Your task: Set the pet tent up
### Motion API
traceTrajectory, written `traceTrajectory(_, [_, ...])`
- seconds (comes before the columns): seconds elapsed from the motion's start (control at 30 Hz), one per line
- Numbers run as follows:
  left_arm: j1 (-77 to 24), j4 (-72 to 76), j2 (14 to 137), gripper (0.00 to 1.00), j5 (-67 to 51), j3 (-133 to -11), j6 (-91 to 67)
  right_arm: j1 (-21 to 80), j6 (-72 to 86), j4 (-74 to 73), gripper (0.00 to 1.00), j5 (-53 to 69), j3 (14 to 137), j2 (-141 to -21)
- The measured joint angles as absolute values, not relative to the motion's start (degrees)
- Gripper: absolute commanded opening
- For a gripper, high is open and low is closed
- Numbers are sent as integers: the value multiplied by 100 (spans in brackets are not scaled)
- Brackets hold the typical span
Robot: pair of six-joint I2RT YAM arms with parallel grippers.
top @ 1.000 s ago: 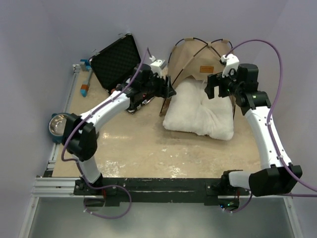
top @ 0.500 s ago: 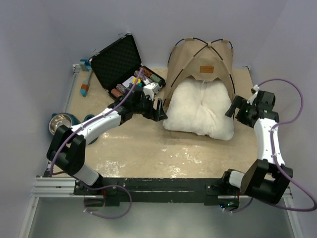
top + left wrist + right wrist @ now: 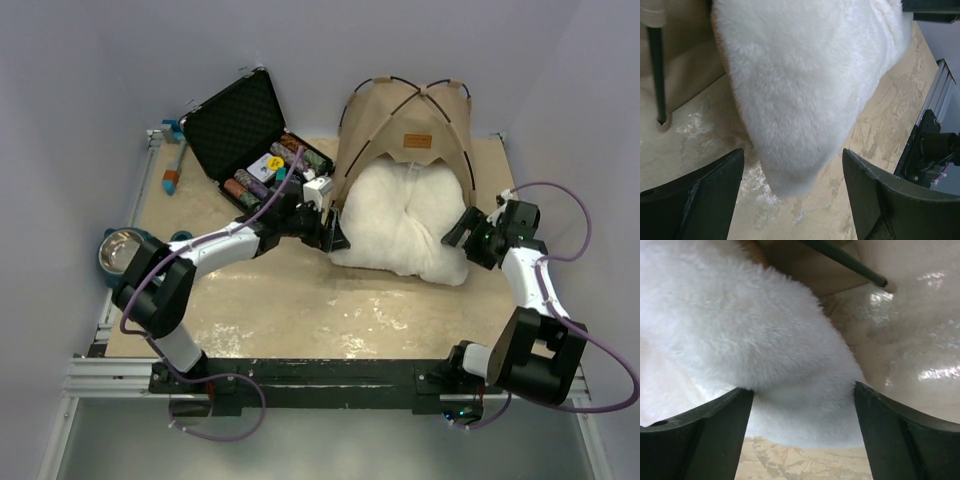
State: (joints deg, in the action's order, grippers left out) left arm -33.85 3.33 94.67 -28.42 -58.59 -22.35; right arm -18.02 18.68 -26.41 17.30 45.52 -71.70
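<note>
The pet tent (image 3: 405, 115) stands at the back of the table, tan canvas over thin dark crossed poles, with a small label (image 3: 417, 140) above its opening. A white fluffy pillow (image 3: 405, 220) lies half inside that opening. My left gripper (image 3: 335, 235) sits low at the pillow's left front corner. It is open (image 3: 792, 185), and the pillow tip (image 3: 800, 100) points between its fingers without touching them. My right gripper (image 3: 462, 235) is at the pillow's right corner, open (image 3: 802, 430), with the fluffy corner (image 3: 765, 355) lying between its wide fingers. Tent pole feet (image 3: 655, 75) (image 3: 845, 260) rest on the table.
An open black hard case (image 3: 245, 125) with coloured chips stands left of the tent. A metal bowl (image 3: 118, 250) sits at the table's left edge, and a blue and orange tool (image 3: 172, 165) lies at the far left. The walls are close on both sides.
Both arms have dropped from the tent's front down towards the table. The left gripper has closed in on the pillow's left corner. The right swung out right, then in to the right corner.
</note>
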Motion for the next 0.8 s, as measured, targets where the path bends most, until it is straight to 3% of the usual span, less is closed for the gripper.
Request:
traceTrajectory(0.03, [-3444, 416, 9539, 75, -2842, -5859, -2272, -1802, 1900, -2563, 74, 1841, 4550, -7155])
traceTrajectory(0.1, [-3599, 545, 9714, 57, -2838, -5859, -2366, -1802, 1979, -2440, 48, 2097, 4523, -7096])
traceTrajectory(0.17, [-3734, 607, 9876, 12, -2825, -5859, -2469, -1802, 2051, -2381, 21, 2290, 4495, -7013])
traceTrajectory(0.2, [-3787, 637, 9939, 0, -2805, -5859, -2515, -1802, 2093, -2357, 0, 2373, 4495, -6958])
traceTrajectory(0.37, [-3846, 591, 9988, 0, -2550, -6145, -2462, -1616, 2156, -2067, 0, 2569, 4692, -6709])
traceTrajectory(0.57, [-3911, 502, 10363, 0, -2102, -7710, -2296, -296, 1857, -845, 0, 1986, 5553, -6768])
traceTrajectory(0.8, [-3924, 473, 11413, 0, -1365, -8952, -2003, 99, 1072, 517, 0, 1109, 6097, -7811])
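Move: Around the cushion's near left corner the left hand's open fingers already stand: that corner is about 2 cm back, 3 cm to the right and 3 cm below. The tent's mouth is some 14 cm ahead of this hand, 14 cm right and 3 cm up; the open case lies about 17 cm ahead, 17 cm left and slightly lower. From the right hand, the cushion's right edge is about 1 cm ahead, 2 cm left and level, the tent's mouth about 13 cm ahead, 12 cm left and 5 cm up. Closing on the cushion from both sides, the left hand first dips about 2.5 cm down, back and right while the right rises slightly, and both pinch its fluff shut. They then carry it towards the tent's mouth: the left goes forward, up and right; the right goes up and forward some 15 cm each, first leftward too, its fingers tilting up about 40 degrees. Near the end both sink slightly while still going forward. ##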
